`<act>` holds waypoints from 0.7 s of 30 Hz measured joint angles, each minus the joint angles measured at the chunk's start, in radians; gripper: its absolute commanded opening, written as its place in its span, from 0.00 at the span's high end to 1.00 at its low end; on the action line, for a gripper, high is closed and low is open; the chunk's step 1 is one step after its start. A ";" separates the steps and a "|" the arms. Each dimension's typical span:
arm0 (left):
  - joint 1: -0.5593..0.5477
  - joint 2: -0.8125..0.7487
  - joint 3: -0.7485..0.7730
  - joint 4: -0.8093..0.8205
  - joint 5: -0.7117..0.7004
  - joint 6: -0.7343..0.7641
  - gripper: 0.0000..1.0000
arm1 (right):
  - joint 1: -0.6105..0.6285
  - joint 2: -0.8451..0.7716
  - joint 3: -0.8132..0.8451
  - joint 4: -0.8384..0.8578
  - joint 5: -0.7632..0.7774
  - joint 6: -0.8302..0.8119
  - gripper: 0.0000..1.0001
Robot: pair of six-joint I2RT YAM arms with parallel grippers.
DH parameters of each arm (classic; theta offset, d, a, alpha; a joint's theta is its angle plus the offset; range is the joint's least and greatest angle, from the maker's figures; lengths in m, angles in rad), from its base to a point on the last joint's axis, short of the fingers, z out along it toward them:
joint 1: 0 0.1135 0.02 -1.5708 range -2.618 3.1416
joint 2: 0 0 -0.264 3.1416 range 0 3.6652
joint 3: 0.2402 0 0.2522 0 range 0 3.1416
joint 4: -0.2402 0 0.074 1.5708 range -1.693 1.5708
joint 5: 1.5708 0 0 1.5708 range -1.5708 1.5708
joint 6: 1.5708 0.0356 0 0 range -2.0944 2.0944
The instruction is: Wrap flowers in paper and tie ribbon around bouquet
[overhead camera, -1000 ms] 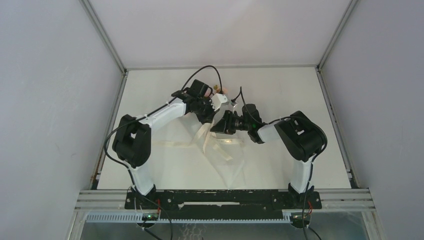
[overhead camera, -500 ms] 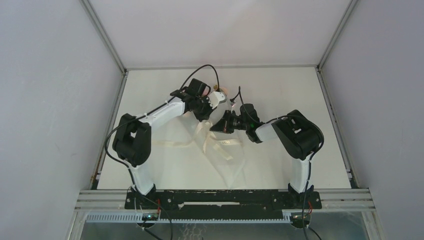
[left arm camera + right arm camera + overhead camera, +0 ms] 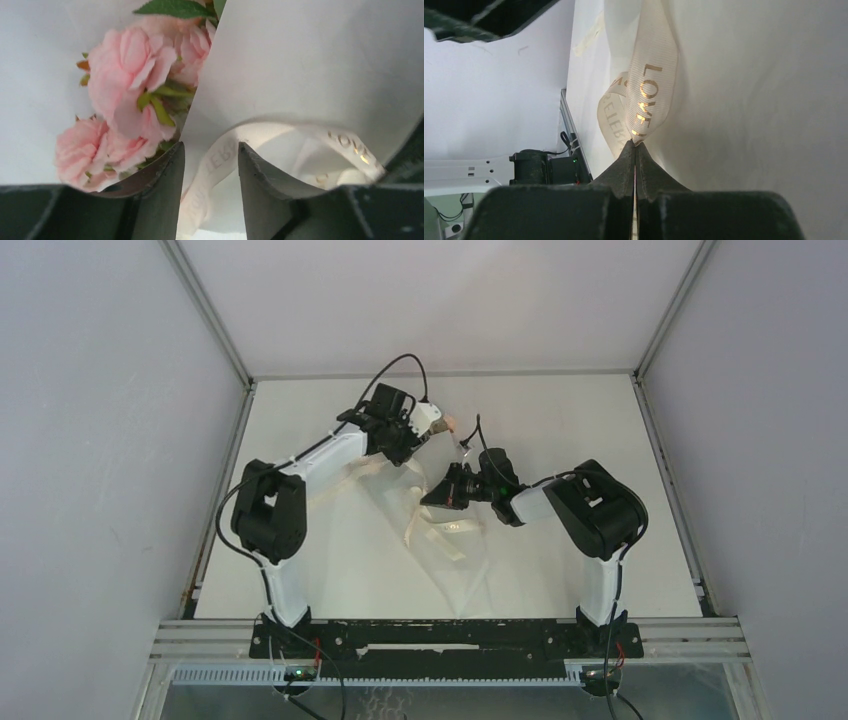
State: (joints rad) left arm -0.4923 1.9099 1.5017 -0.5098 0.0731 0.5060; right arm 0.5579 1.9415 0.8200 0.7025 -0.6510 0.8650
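Note:
The bouquet lies mid-table in the top view, its paper (image 3: 458,575) cone narrowing toward the near edge. In the left wrist view the flowers (image 3: 131,85), pink roses with green leaves, show at the open edge of the paper (image 3: 310,60). The cream ribbon (image 3: 220,157) with gold lettering runs loosely through the gap of my left gripper (image 3: 211,150), which is open at the bouquet's flower end (image 3: 425,430). My right gripper (image 3: 635,146) is shut on the ribbon (image 3: 651,85) against the paper (image 3: 769,100), at the cone's middle (image 3: 433,495). Loose ribbon loops (image 3: 442,530) lie on the paper.
The white table (image 3: 570,420) is bounded by grey walls with metal rails at the back and sides. A ribbon strand (image 3: 355,472) trails left under the left arm. Black cables arch over both wrists. The arm bases sit on the black rail (image 3: 440,635) at the near edge.
My left gripper has opened, let go of the ribbon and drawn back toward the far left. My right gripper has shut on the ribbon and stayed beside the cone.

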 measured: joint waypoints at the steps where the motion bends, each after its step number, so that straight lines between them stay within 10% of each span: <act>1: 0.012 -0.012 -0.007 -0.008 0.030 -0.014 0.32 | 0.000 -0.001 0.000 -0.007 0.000 0.006 1.00; 9: 0.035 -0.244 -0.051 -0.087 0.196 -0.021 0.24 | -0.009 -0.004 0.000 -0.027 0.002 0.085 1.00; 13: -0.024 -0.291 -0.117 -0.109 0.272 0.063 0.01 | -0.009 -0.004 0.000 -0.027 -0.002 0.119 1.00; 21: -0.072 -0.132 -0.179 -0.120 0.311 0.130 0.13 | -0.015 -0.039 -0.004 -0.053 -0.001 0.148 1.00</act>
State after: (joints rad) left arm -0.5640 1.7782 1.3231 -0.6296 0.3843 0.6365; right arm 0.5430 1.9022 0.8162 0.6495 -0.6521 1.0126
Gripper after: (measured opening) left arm 0.961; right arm 0.006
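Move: The piece of ribbon to go for is at the tips of the shut right fingers, which already hold it. From the left fingers it lies about 11 cm back, 4 cm to the right and some 3 cm lower. The pink blooms are about 9 cm ahead of the left hand and 5 cm to its right, slightly lower. The loose ribbon tails on the paper lie some 18 cm back and 8 cm to its right, roughly 6 cm below. Open the left gripper wide and lift it clear of the ribbon lying on the wrapped paper, by about 8 cm. Carry it back some 10 cm and a little right, then down over the ribbon at the right fingertips, turning it about 20 degrees clockwise and tipping the fingers steeper. Keep the right fingers shut on the ribbon, almost in place, with a slight wrist turn. ##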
